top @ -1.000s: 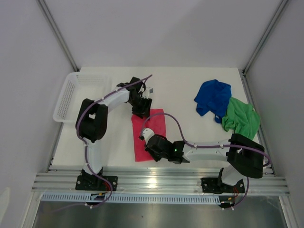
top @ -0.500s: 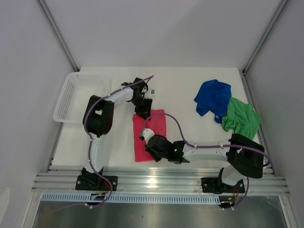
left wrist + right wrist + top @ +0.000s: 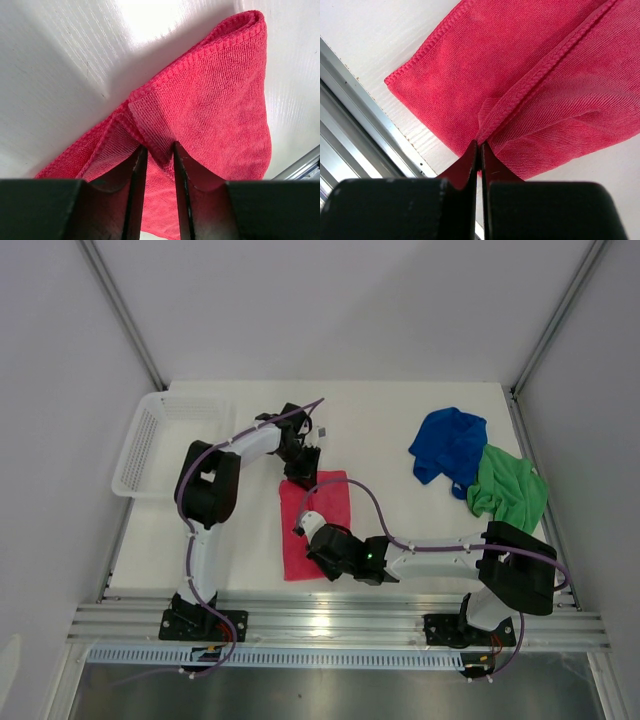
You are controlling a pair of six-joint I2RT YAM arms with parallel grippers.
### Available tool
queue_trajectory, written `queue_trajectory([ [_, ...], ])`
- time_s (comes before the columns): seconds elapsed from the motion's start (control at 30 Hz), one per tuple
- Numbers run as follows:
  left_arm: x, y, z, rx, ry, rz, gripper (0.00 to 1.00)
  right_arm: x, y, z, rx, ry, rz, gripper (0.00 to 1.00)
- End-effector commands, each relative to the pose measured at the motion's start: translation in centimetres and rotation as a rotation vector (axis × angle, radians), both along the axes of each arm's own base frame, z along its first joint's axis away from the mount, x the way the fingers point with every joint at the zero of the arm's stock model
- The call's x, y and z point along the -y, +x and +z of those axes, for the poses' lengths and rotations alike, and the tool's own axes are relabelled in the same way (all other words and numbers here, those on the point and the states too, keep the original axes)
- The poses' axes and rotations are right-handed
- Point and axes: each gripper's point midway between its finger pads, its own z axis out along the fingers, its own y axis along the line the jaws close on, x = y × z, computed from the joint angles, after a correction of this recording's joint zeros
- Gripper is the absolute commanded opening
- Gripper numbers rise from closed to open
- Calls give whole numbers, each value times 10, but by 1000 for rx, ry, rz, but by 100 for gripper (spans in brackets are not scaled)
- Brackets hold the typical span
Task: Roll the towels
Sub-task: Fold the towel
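The pink-red towel (image 3: 325, 502) lies folded lengthwise near the front middle of the table. My left gripper (image 3: 303, 472) is at the middle of its far edge. In the left wrist view, the left gripper (image 3: 159, 150) has its jaws narrowed on a raised fold of that towel (image 3: 220, 100). My right gripper (image 3: 302, 525) sits on the towel's near part. The right wrist view shows this gripper (image 3: 480, 143) shut on the stitched hem of the towel (image 3: 470, 75). The blue towel (image 3: 450, 443) and green towel (image 3: 510, 490) lie crumpled at the right.
A white mesh basket (image 3: 140, 455) stands at the table's left edge. The aluminium rail (image 3: 340, 620) runs along the front, close to the pink towel's near end. Frame posts rise at the back corners.
The left arm's elbow has swung right and forward, and its jaws have narrowed onto the towel's far edge. The right arm and all towels have stayed put.
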Motion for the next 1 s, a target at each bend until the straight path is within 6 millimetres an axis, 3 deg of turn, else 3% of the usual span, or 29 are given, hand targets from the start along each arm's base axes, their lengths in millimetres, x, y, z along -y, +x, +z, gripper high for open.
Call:
queue_trajectory([
  [0.0, 6, 13, 19, 67, -32, 10, 30, -9, 2, 15, 27, 33, 2, 0],
  [0.03, 7, 13, 19, 65, -33, 9, 27, -8, 2, 14, 27, 30, 1, 0],
  [0.13, 7, 12, 15, 48, -30, 9, 3, -7, 3, 15, 28, 29, -6, 0],
  [0.17, 7, 12, 15, 48, -30, 9, 1, -6, 4, 16, 33, 29, -10, 0],
  [0.43, 5, 14, 30, 107, -40, 1, 1, -2, 7, 23, 52, 25, -23, 0],
  [0.57, 6, 15, 52, 161, -68, -14, 1, 1, 10, 33, 66, 17, -43, 0],
  [0.8, 2, 4, 73, 212, -86, -43, 1, -6, 14, 63, 96, 43, -26, 0],
  [0.97, -8, -7, 73, 220, -70, -59, 1, -10, 11, 77, 96, 49, 13, 0],
])
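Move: Between the left hand's nearly shut fingertips, at the hand point, sits the upper layer's ridge at the red towel's far end. The towel's middle lies some 11 cm back and 3 cm right of this hand, the white basket about 9 cm ahead and 32 cm left. From the right hand, still pinching the same layer's near end, the towel's middle is roughly 10 cm ahead and 2 cm left; the near-left corner is about 2 cm back and 9 cm left. Closing fully on the ridge at the far end, the left hand pinches it and, after a short stay, lifts it almost straight up by about 5.5 cm, its wrist tipping some 10 degrees. The right hand keeps its pinch on the near end, eases about 1 cm to the right, then rises together with the left by about 5 cm, drifting slightly forward. ##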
